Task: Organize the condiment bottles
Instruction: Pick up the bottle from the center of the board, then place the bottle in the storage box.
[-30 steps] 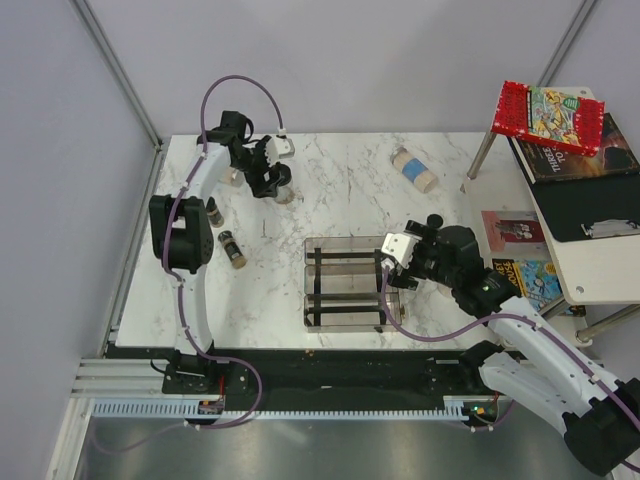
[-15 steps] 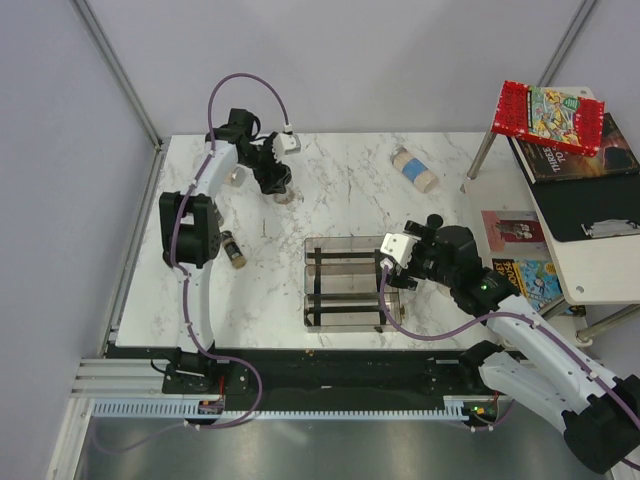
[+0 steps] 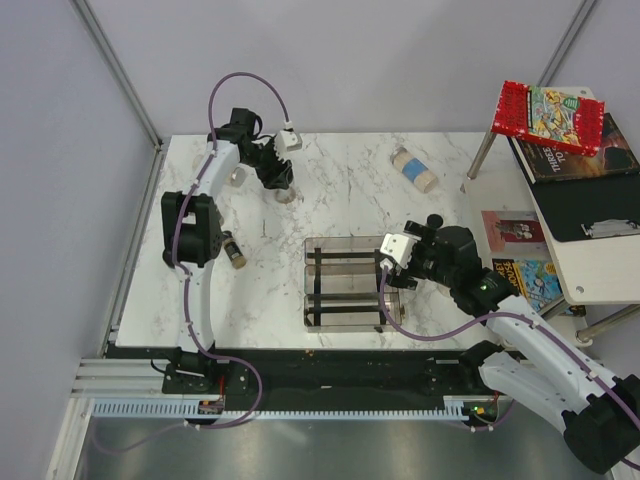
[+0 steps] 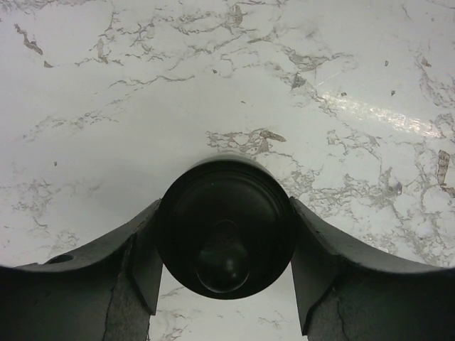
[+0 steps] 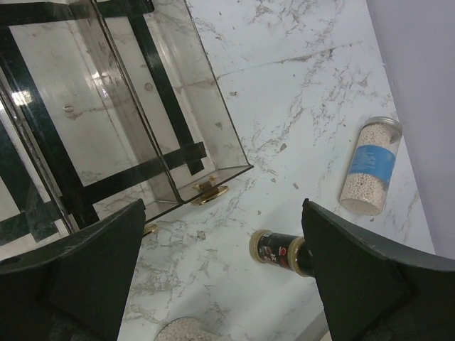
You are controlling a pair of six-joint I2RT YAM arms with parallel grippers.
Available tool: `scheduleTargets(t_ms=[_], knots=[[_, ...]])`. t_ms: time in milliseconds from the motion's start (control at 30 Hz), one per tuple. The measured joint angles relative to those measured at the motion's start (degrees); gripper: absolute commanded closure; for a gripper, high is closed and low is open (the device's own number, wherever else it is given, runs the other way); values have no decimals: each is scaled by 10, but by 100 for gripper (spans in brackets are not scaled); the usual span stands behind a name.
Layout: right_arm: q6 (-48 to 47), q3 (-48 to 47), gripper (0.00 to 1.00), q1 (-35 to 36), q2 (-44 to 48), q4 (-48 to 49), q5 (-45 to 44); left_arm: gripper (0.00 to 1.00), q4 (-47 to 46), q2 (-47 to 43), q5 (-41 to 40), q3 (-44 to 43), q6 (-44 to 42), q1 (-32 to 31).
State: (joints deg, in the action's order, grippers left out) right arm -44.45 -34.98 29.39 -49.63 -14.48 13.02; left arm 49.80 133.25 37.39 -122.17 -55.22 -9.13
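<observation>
My left gripper (image 3: 277,172) is at the back left of the table, shut on the black lid of a wide jar (image 4: 226,224); both fingers (image 4: 135,263) press its sides. The jar (image 3: 286,194) stands upright beneath it. A beige, blue-labelled bottle (image 3: 413,168) (image 5: 370,167) lies on its side at the back. A brown spice bottle (image 3: 236,257) lies by the left arm, and another bottle (image 3: 237,176) is partly hidden behind that arm. My right gripper (image 3: 395,262) (image 5: 224,206) hangs open and empty at the right end of the clear rack (image 3: 345,300) (image 5: 213,170). A dark spice bottle (image 5: 281,250) lies below it.
The top of a beige-filled container (image 5: 185,330) shows at the bottom edge of the right wrist view. A side table with books and a red box (image 3: 550,115) stands to the right, its metal leg (image 3: 480,155) at the table's corner. Leaflets (image 3: 515,232) lie near the right arm.
The left arm swung a little towards the back and its jaws closed onto the jar's black lid. The right arm has not moved.
</observation>
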Motion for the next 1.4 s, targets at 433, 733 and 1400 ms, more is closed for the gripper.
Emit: scheduleTargets(t_ms=[433, 733, 1400], knots=[[0, 2, 2, 0, 0, 4, -5, 98, -1, -96, 51, 65, 109, -6], [10, 7, 2, -4, -6, 30, -43, 98, -11, -254, 86, 148, 155, -64], [41, 8, 2, -22, -13, 82, -104, 98, -110, -322, 76, 384, 168, -158]])
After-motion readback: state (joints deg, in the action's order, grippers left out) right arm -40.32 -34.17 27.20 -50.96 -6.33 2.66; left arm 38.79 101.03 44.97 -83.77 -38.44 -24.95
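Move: Back and to the right of the left hand, which already grips the condiment bottle's black cap, lies the rack's farthest compartment, its middle about 18 cm back, 17 cm right and 6 cm lower; the whole rack centres roughly 28 cm back and 17 cm right. The dark bottle lies some 17 cm back and 14 cm left, about 8 cm lower. From the right hand that compartment is about 8 cm ahead, 11 cm left and 13 cm below. Lifting the gripped bottle off the board, the left hand swings it about 19 cm back and 11 cm right towards the farthest compartment, rising some 13 cm on the way before sinking again over its left end. The wrist tilts modestly; the fingers keep their hold. The open right hand edges 4–5 cm forward and right, turning slightly clockwise, away from the rack. ##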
